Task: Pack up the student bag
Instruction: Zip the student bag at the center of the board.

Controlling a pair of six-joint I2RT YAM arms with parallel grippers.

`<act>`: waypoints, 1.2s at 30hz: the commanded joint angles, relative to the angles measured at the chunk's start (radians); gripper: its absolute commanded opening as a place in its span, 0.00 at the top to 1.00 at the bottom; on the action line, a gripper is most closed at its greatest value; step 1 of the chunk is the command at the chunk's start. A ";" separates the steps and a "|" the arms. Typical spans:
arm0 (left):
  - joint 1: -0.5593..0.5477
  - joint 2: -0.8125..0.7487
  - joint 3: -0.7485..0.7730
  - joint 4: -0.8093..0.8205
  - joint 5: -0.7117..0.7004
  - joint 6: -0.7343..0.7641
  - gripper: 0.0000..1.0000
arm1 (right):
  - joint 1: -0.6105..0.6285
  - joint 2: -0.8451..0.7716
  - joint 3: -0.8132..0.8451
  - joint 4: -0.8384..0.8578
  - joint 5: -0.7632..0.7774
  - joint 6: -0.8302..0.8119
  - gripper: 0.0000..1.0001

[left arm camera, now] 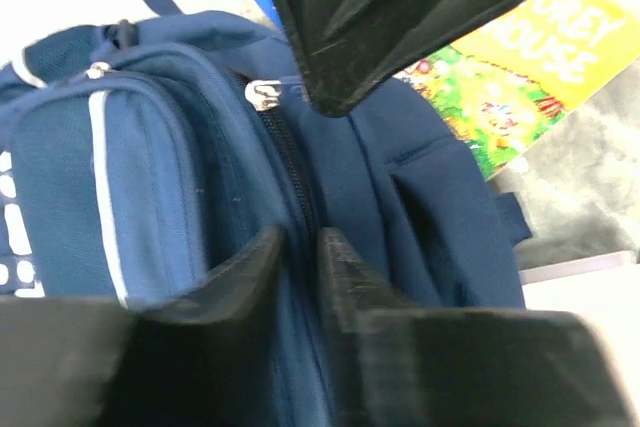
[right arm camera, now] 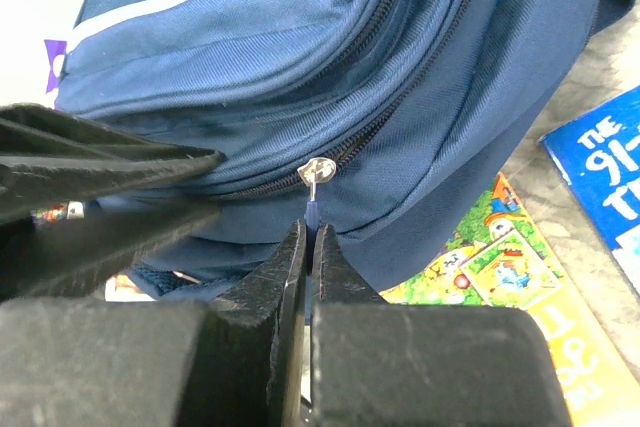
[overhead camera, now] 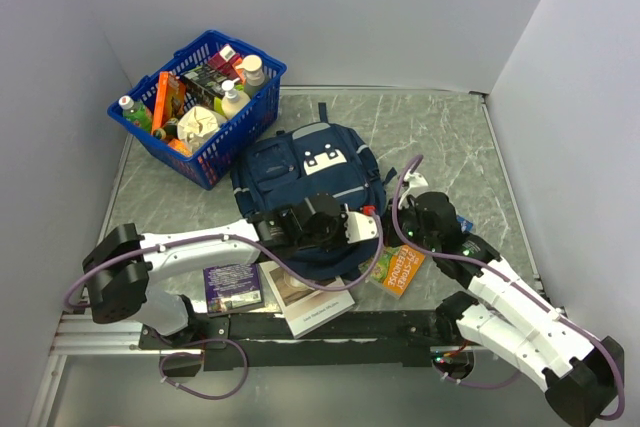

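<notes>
The student bag [overhead camera: 300, 169], navy with a grey-blue front panel, lies flat in the middle of the table. My left gripper [overhead camera: 362, 223] is at its near right edge. In the left wrist view its fingers [left arm camera: 262, 259] are shut on a fold of the bag [left arm camera: 150, 177] beside the zip track, below a silver slider [left arm camera: 262, 94]. My right gripper [overhead camera: 397, 221] faces it from the right. In the right wrist view this gripper [right arm camera: 309, 232] is shut on the blue zip pull [right arm camera: 314, 209], which hangs from the slider [right arm camera: 320, 169] of the closed zip.
A blue plastic basket [overhead camera: 262, 97] full of bottles and boxes stands at the back left. Books lie along the near edge: a purple one [overhead camera: 232, 287], a white one [overhead camera: 305, 305] and an orange picture book [overhead camera: 402, 269]. A blue book [right arm camera: 600, 177] lies right of the bag.
</notes>
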 commanded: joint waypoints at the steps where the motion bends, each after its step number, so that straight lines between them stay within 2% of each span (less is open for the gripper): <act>1: -0.003 -0.022 -0.032 0.062 0.023 0.024 0.91 | 0.013 -0.010 0.048 0.054 -0.044 0.014 1.00; 2: -0.003 -0.027 -0.037 0.065 0.017 0.027 0.99 | 0.012 -0.010 0.043 0.054 -0.039 0.014 1.00; 11: 0.000 -0.110 -0.040 0.121 -0.085 0.096 0.99 | -0.039 0.069 0.074 0.008 0.076 -0.026 1.00; 17: 0.015 -0.140 0.023 -0.137 0.084 0.187 0.99 | -0.214 0.076 0.078 0.052 -0.011 -0.052 1.00; 19: 0.021 -0.154 0.018 -0.228 0.180 0.246 0.99 | -0.247 0.091 0.098 0.055 -0.020 -0.065 1.00; 24: 0.043 -0.174 0.050 -0.383 0.311 0.335 0.99 | -0.258 0.193 0.127 0.112 -0.068 -0.062 1.00; 31: 0.096 -0.200 0.090 -0.556 0.475 0.521 0.99 | -0.258 0.289 0.153 0.193 -0.054 -0.071 1.00; 33: 0.120 -0.200 0.113 -0.662 0.556 0.628 0.99 | -0.257 0.320 0.164 0.201 -0.045 -0.085 1.00; 36: 0.130 -0.202 0.142 -0.720 0.593 0.670 0.99 | -0.257 0.363 0.175 0.230 -0.024 -0.088 1.00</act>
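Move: Just at the left fingertips, barely a centimetre below, is the bag's right seam beside the zip. From that hand the zip slider sits about 2 cm ahead and 4 cm right, and the bag's white face patch some 11 cm ahead, 10 cm left. The right hand holds the slider's pull; the open zip it is led along lies roughly 8 cm straight ahead. The orange book is about 16 cm back and 6 cm right of that hand, the blue book 7 cm back and 14 cm right. Closing on the seam just behind the slider, the left fingers pinch the cloth, then draw it left and back, roughly 7 cm and away from the right hand, turning some 30 degrees clockwise. Meanwhile the right hand, after a short pause, keeps its grip on the pull and drags it forward about 6 cm along the zip, drifting right and sinking a little, fingers tipping down slightly. ##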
